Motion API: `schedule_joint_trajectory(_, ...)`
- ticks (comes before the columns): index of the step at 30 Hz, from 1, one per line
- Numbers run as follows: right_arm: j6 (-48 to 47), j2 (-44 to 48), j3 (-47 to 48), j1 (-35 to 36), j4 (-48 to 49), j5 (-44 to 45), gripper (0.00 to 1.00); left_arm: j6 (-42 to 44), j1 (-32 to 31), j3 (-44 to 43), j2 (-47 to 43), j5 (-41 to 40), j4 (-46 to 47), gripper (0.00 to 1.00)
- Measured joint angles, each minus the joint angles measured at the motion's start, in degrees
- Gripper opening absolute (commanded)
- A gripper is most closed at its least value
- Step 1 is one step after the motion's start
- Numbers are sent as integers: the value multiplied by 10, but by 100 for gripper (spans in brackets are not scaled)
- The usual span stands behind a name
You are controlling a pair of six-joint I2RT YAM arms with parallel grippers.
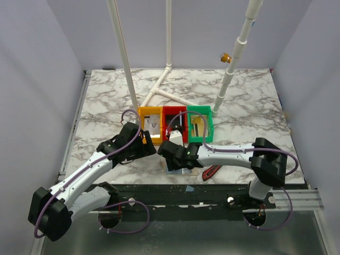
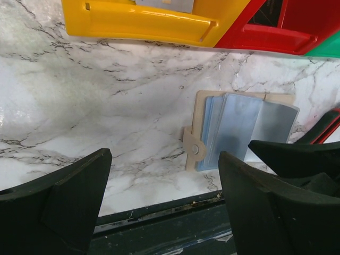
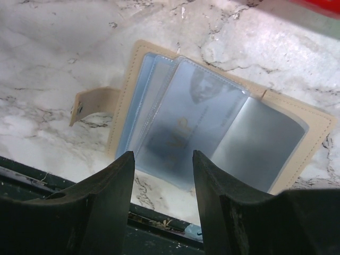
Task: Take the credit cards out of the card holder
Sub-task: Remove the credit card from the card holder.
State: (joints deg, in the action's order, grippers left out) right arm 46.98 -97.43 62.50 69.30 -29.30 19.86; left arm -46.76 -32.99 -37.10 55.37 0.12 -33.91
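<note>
The card holder [image 3: 223, 127] lies open and flat on the marble close to the table's front edge, tan cover down, blue-grey clear sleeves fanned up. Through the top sleeve one of the credit cards [image 3: 183, 130] shows dimly, with faint gold lettering. My right gripper [image 3: 162, 155] hovers just over the holder's near edge, open, with nothing between its fingers. My left gripper [image 2: 166, 156] is wide open and empty, to the left of the card holder [image 2: 239, 125] and its snap tab [image 2: 194, 147]. In the top view the right gripper [image 1: 171, 153] hides most of the holder [image 1: 175, 163].
Yellow [image 1: 150, 123], red [image 1: 174, 122] and green [image 1: 200, 123] bins stand in a row just behind the holder. A red-and-black tool [image 1: 211, 172] lies at the front edge to the right. White pipes [image 1: 159, 85] rise from the back of the table.
</note>
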Motion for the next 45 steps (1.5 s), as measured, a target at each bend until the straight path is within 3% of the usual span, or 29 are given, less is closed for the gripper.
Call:
schedule_joint_trajectory(12, 1, -30, 1, 0, 0, 16, 49, 2, 0, 3, 2, 10, 0, 84)
schedule_joint_trajectory(19, 2, -35, 2, 0, -2, 23, 36, 3, 0, 3, 8, 13, 0, 84)
schedule_joint_trajectory(21, 7, -35, 2, 0, -2, 26, 27, 3, 0, 3, 10, 15, 0, 84)
schedule_joint_trajectory(29, 21, -29, -11, 0, 11, 32, 19, 8, 0, 3, 20, 24, 2, 82)
schedule_joint_trajectory(38, 47, 10, -65, -6, 46, 33, 1, 17, -1, 3, 24, 41, 6, 65)
schedule_joint_trajectory(45, 67, 85, -155, -31, 95, 14, 1, 18, -34, -7, 47, 49, 13, 32)
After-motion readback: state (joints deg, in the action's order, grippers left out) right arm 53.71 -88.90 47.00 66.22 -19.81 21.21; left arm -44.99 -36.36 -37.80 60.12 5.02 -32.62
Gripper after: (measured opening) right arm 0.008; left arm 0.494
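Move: The holder lies open under the right hand; the middle of its clear card sleeve is about 1 cm to the right, 2 cm ahead and 3 cm below. Its snap strap sticks out some 5 cm to the left and 2 cm ahead, the red box stands about 15 cm ahead and 1 cm right, and the red knife some 16 cm right and 1 cm back. From the left hand, the sleeve is roughly 9 cm right, 6 cm back and 7 cm below. The right hand sinks about 2 cm onto the card sleeve, draws its half-open fingers shut to pinch the clear plastic, then pulls it some 4 cm to the right, low over the table, turning a little clockwise. Near the end the left hand, still clear of the holder, starts right and slightly back and down towards it, turning a little clockwise with its fingers closing to about half open. ##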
